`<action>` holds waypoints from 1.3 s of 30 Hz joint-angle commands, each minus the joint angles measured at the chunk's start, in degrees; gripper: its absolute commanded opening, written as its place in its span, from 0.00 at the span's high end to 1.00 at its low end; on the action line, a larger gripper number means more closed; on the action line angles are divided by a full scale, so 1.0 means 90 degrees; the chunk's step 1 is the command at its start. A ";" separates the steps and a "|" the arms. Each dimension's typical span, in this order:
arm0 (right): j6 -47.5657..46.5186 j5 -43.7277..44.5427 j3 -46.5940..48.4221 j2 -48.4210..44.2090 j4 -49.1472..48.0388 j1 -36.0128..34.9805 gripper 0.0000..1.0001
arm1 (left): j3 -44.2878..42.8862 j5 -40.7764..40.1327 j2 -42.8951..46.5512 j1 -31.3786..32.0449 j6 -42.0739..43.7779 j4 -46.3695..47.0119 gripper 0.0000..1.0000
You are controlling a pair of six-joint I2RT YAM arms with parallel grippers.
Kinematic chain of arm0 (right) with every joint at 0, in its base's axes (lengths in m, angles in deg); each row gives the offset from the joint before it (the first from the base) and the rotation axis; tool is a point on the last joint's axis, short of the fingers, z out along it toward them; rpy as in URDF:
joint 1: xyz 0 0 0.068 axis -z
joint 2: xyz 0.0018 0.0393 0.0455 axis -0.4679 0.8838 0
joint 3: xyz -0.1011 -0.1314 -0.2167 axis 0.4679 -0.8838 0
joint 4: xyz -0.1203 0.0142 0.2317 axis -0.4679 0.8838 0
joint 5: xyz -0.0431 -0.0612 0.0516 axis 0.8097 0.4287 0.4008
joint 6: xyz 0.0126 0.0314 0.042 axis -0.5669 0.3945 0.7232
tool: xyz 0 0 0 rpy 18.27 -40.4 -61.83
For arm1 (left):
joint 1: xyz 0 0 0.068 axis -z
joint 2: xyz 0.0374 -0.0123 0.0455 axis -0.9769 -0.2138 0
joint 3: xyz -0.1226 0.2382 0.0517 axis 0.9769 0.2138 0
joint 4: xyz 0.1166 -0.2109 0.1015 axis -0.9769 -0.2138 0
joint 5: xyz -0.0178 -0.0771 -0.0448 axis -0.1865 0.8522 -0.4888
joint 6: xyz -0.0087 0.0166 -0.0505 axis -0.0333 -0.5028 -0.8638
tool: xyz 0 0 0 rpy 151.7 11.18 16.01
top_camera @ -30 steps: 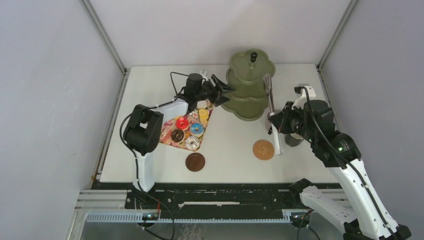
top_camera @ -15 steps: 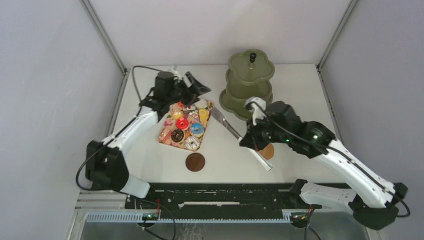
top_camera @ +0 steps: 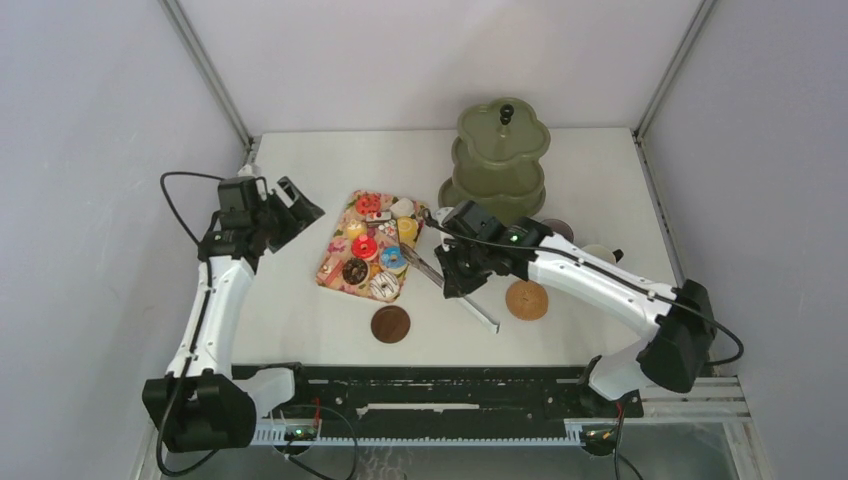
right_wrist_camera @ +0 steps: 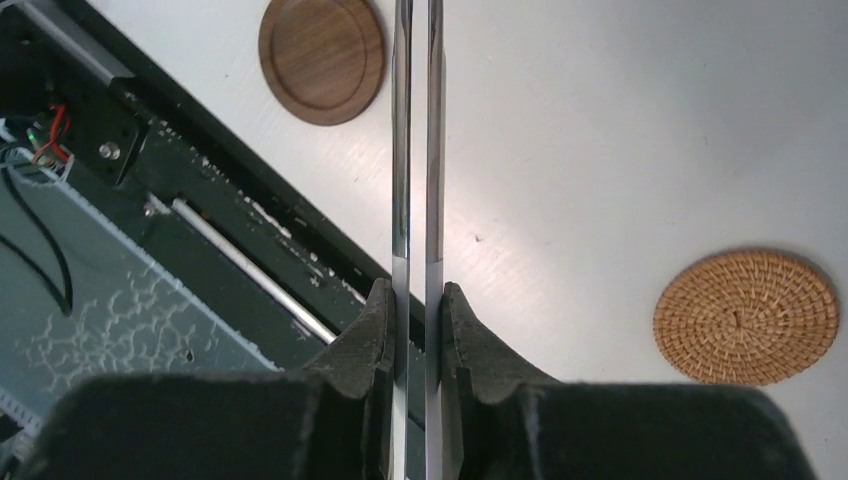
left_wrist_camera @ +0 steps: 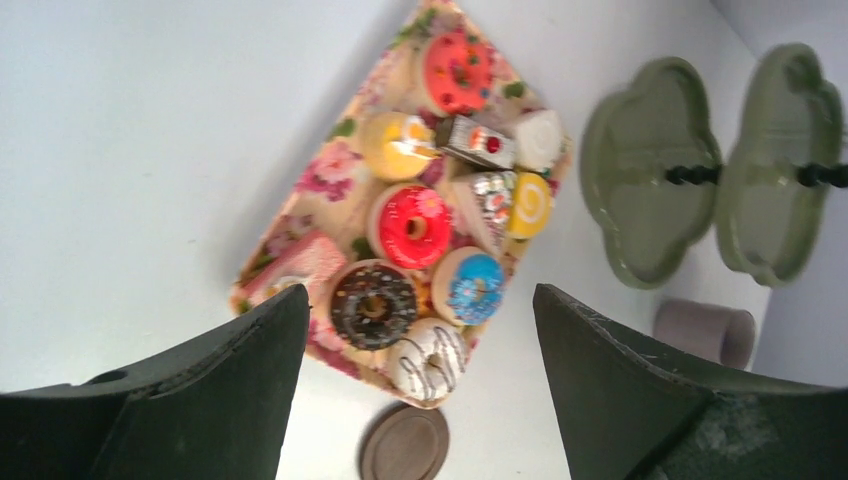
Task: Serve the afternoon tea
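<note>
Toy pastries (top_camera: 366,246) fill the floral tray (top_camera: 337,276): donuts (left_wrist_camera: 411,225), cake slices and a round yellow cake (top_camera: 407,231). My left gripper (top_camera: 287,203) hangs open and empty left of the tray; its wrist view looks down on the donuts between spread fingers (left_wrist_camera: 420,292). My right gripper (top_camera: 456,266) is shut on the long metal tongs (top_camera: 478,308), whose tips reach the tray's right edge. Both tong arms (right_wrist_camera: 403,150) run between the fingers (right_wrist_camera: 417,292). A mauve mug (top_camera: 558,229) and a green, white-lined mug (top_camera: 600,254) stand behind the right arm.
A green tiered stand (top_camera: 502,160) stands at the back, right of the tray. A dark wooden coaster (top_camera: 390,323) lies in front of the tray and a wicker coaster (top_camera: 526,299) lies under the right forearm. The black base rail (top_camera: 440,385) runs along the near edge.
My left arm swung from beside the stand back to the left of the tray, and its gripper opened wider. My right arm carried the tongs leftward to the tray's right edge.
</note>
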 commanded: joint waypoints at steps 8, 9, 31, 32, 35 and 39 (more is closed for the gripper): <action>0.0090 0.0345 0.0543 0.0621 -0.0442 0.0028 0.74 | 0.0444 0.0059 0.0323 -0.0517 0.0547 -0.0420 0.13; 0.0090 0.0375 0.0579 0.0677 -0.0417 0.0041 0.74 | 0.0475 0.0067 0.0307 -0.0524 0.0531 -0.0400 0.13; -0.0507 0.0770 0.1200 0.1554 -0.0084 0.0029 0.56 | 0.0585 0.0107 0.0116 -0.0530 0.0448 -0.0175 0.13; -0.0519 0.0751 0.1234 0.1583 -0.0069 0.0020 0.57 | 0.0576 0.0119 0.0095 -0.0524 0.0448 -0.0173 0.13; -0.0585 0.0754 0.1314 0.1675 -0.0008 -0.0013 0.56 | 0.0572 0.0124 0.0065 -0.0524 0.0445 -0.0143 0.13; -0.0640 0.0795 0.1345 0.1732 0.0054 -0.0011 0.55 | 0.0587 0.0142 0.0017 -0.0528 0.0448 -0.0115 0.13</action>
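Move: Ahead and to the left of the right hand, which already holds the tongs by their arms, lies the blue donut on the tray: some 8 cm farther out, 11 cm left and 14 cm below. The lemon slice is about 14 cm ahead and 9 cm left of the hand, the white donut 3 cm ahead and 13 cm left. The wooden coaster is 5 cm back and 12 cm left. From the left hand the blue donut is roughly 7 cm back, 15 cm right. Lowering the held tongs towards the blue donut, the right hand goes forward about 5 cm and down 4, drifting slightly left, while its fingers tip some 10 degrees steeper and open from narrow to nearly half, letting the tong arms spread in its keeping. The empty left hand, wide open, sinks about 4 cm and eases back and left, away from the tray. ##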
